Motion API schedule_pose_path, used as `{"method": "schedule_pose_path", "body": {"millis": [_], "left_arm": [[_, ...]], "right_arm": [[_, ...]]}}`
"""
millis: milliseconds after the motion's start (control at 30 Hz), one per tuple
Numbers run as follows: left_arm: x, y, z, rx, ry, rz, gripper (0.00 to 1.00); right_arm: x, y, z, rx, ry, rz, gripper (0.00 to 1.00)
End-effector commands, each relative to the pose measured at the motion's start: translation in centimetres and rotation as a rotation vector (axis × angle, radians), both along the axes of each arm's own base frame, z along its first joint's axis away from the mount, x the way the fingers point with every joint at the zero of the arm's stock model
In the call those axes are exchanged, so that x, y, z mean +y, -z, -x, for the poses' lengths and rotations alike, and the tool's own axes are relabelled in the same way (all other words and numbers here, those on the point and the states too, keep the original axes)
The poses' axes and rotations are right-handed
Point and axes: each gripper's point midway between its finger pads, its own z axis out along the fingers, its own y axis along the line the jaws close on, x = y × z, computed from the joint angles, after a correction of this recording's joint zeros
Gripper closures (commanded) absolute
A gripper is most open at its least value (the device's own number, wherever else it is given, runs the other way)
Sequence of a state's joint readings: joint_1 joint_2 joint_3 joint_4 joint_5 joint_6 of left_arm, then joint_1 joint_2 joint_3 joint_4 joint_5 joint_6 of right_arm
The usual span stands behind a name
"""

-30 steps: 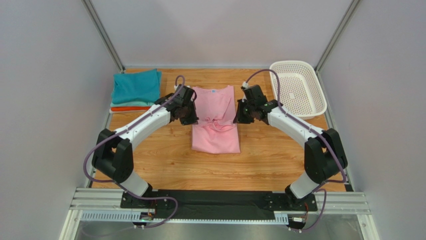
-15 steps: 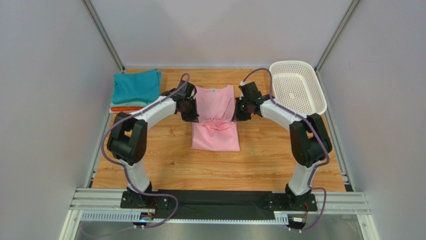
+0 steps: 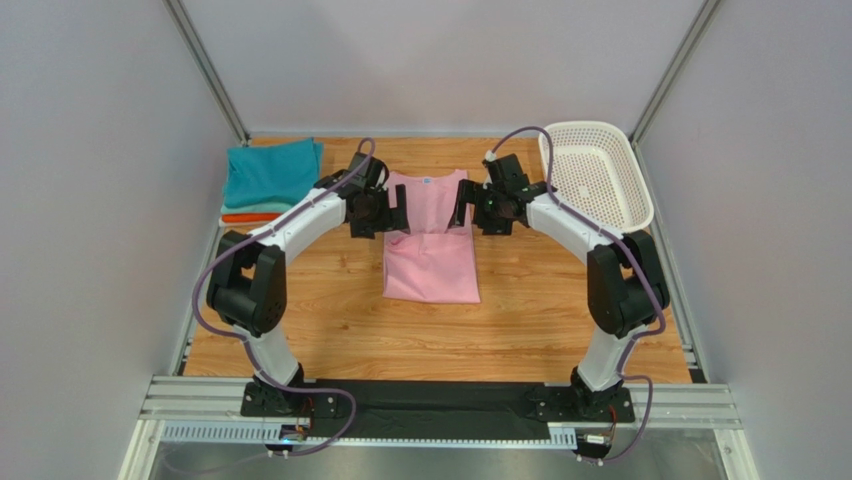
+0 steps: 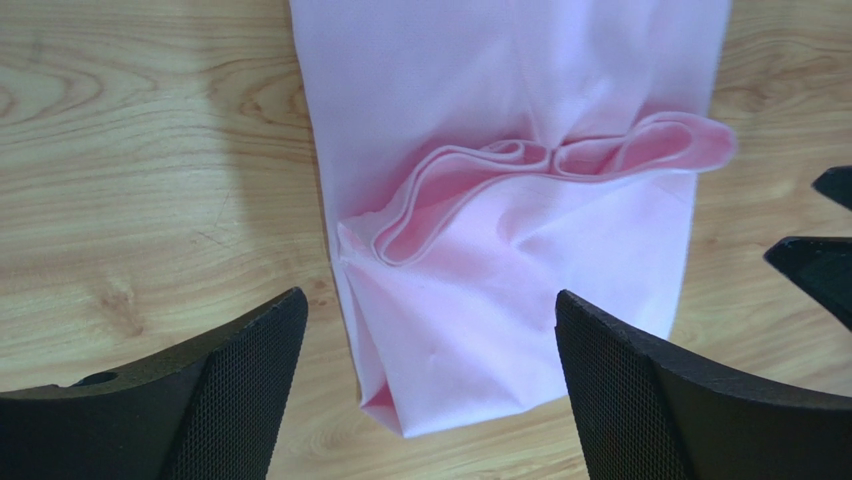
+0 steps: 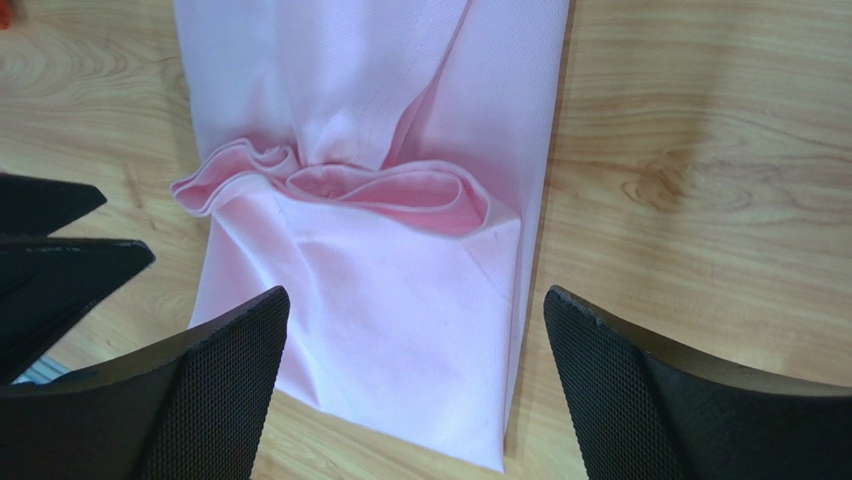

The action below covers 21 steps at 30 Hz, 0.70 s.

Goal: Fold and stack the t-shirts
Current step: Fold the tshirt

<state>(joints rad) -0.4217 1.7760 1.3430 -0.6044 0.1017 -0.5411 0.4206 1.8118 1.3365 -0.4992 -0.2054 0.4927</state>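
Observation:
A light pink t-shirt (image 3: 430, 262) lies lengthwise mid-table, folded narrow, with a rumpled doubled edge (image 4: 520, 165) across its middle. My left gripper (image 3: 397, 217) hovers at its left side and my right gripper (image 3: 462, 211) at its right side, both near the neck end. In the left wrist view the pink shirt (image 4: 500, 290) lies below my open left gripper (image 4: 430, 375), nothing between the fingers (image 4: 240, 390). The right wrist view shows the same shirt (image 5: 390, 310) under my open right gripper (image 5: 415, 380). Folded teal, mint and orange t-shirts (image 3: 271, 176) are stacked at the back left.
A white perforated basket (image 3: 598, 178) stands at the back right, close behind the right arm. Grey walls close the table on three sides. Bare wooden tabletop (image 3: 440, 340) lies between the pink shirt and the arm bases.
Both grippers have gone from shut to open, letting go of the bunched pink fabric at the shirt's middle, and have moved a little toward the back. The rumpled edge now rests on the shirt.

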Motion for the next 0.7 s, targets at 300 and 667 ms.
{"method": "schedule_pose_path", "body": {"millis": [300,667], "left_arm": [[-4.9,-4.3,8.0,-0.030,0.125,0.306,0.00],[-5.8,2.8,12.3,0.141,0.134,0.327,0.00]], "right_arm": [[2.1,-3.6,9.5,-0.008,-0.058,-0.239,0.00],[3.8,1.8,12.7,0.115,-0.125,-0.254,0.00]]}}
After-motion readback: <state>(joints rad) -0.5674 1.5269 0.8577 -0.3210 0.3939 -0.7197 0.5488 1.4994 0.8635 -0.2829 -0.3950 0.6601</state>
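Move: The t-shirt's near left corner lies about 14 cm back towards the base from the left hand, level sideways and some 3 cm below; the near right corner is about 15 cm back from the right hand, 1 cm to its right, also 3 cm lower. The folded layer's far edge passes just under both hands, its left end 1 cm back and 2 cm right of the left hand. The collar is 13 cm ahead and 9 cm right of the left hand. With fingers already spread and empty, both hands rise some 4 to 5 cm off the folded layer's far edge while swinging back over the t-shirt, then sink towards its near corners, ending slightly lower than they began. Each travels about 13 cm back towards the base and drifts a few centimetres inward, the left more than the right, while the wrists tilt about 15 to 20 degrees so the fingers slant further inward and straddle the near edge, still wide open. ##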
